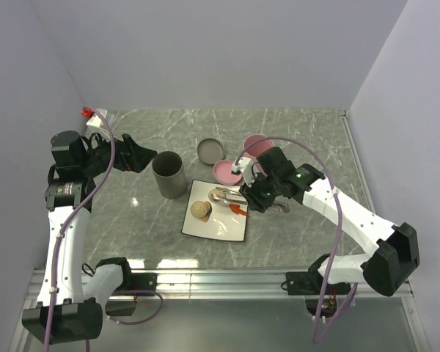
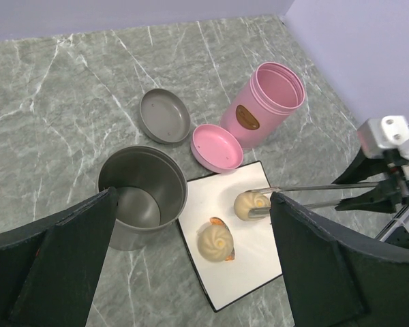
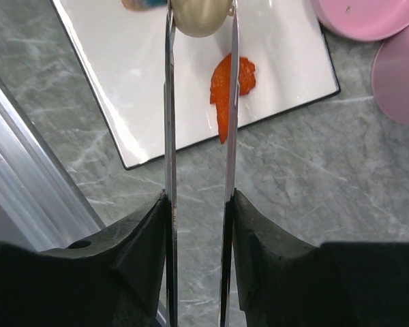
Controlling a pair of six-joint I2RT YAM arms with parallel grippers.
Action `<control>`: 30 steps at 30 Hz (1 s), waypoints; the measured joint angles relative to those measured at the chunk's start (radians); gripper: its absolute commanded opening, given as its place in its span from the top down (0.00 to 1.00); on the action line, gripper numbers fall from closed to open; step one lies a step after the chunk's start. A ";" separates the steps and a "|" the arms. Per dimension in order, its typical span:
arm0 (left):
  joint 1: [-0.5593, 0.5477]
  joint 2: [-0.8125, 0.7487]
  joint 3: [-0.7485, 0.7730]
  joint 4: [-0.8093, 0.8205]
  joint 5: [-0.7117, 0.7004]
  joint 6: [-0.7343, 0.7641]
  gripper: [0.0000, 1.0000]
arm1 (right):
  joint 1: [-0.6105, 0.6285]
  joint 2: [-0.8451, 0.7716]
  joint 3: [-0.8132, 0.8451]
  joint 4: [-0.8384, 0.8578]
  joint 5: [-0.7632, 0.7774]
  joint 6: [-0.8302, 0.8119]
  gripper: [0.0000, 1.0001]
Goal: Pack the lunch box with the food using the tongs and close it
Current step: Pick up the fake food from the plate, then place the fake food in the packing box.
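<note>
A white square plate (image 1: 231, 229) (image 2: 259, 262) holds the food. One tan bun (image 1: 200, 211) (image 2: 216, 240) lies near its left side. The silver tongs (image 1: 231, 195) (image 3: 169, 136) pinch a second bun (image 2: 251, 204) (image 3: 198, 17) between their tips, at plate level. An orange-red piece (image 1: 239, 210) (image 3: 232, 85) lies on the plate under the tongs. My right gripper (image 1: 262, 192) (image 3: 199, 204) is shut on the tongs' two arms. The lunch box stands in parts: an open grey metal pot (image 1: 169, 174) (image 2: 142, 194) beside the plate and a pink jar (image 1: 258, 145) (image 2: 266, 102). My left gripper (image 1: 136, 155) (image 2: 191, 197) is open and holds nothing, left of the pot.
A grey lid (image 1: 210, 151) (image 2: 165, 116) and a pink lid (image 1: 226, 171) (image 2: 217, 146) lie behind the plate. Walls close in the left, back and right. A metal rail (image 1: 220, 282) runs along the near edge.
</note>
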 measured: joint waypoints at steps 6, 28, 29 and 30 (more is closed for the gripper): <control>0.000 0.000 0.000 0.000 0.000 0.000 0.01 | -0.013 -0.019 0.083 -0.032 -0.029 0.016 0.55; 0.005 0.039 0.020 -0.029 0.036 0.008 0.01 | -0.533 0.033 0.386 -0.192 -0.127 -0.006 0.53; 0.005 0.040 0.023 -0.029 0.036 0.008 0.00 | -0.540 0.041 0.386 -0.192 -0.124 -0.005 0.53; 0.006 0.040 0.024 -0.030 0.037 0.008 0.01 | -0.546 0.049 0.386 -0.192 -0.121 -0.005 0.52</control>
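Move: The right hand already holds the tongs, with a bun clamped in their tips about 11 cm to its left, 4 cm ahead and 6 cm below. The pink container it is taken to stands some 18 cm ahead, 2 cm to the right and 7 cm lower; the pink dish lies about 10 cm to the left of that container, level with it. The orange food on the plate is roughly 5 cm ahead, 5 cm left and 13 cm below. From the left hand the container is some 12 cm ahead, 32 cm right and 26 cm below. With the bun still pinched in the tongs, the right hand first lifts nearly straight up off the plate area, then swings forward and to the right while still rising, bringing the tong tips to the pink container. It turns some 25 degrees clockwise on the way, tops out about 13 cm higher and sinks back 2 to 3 cm towards the end, finishing about 12 cm right and 10 cm forward of where it began, its grip on the tongs unchanged. ##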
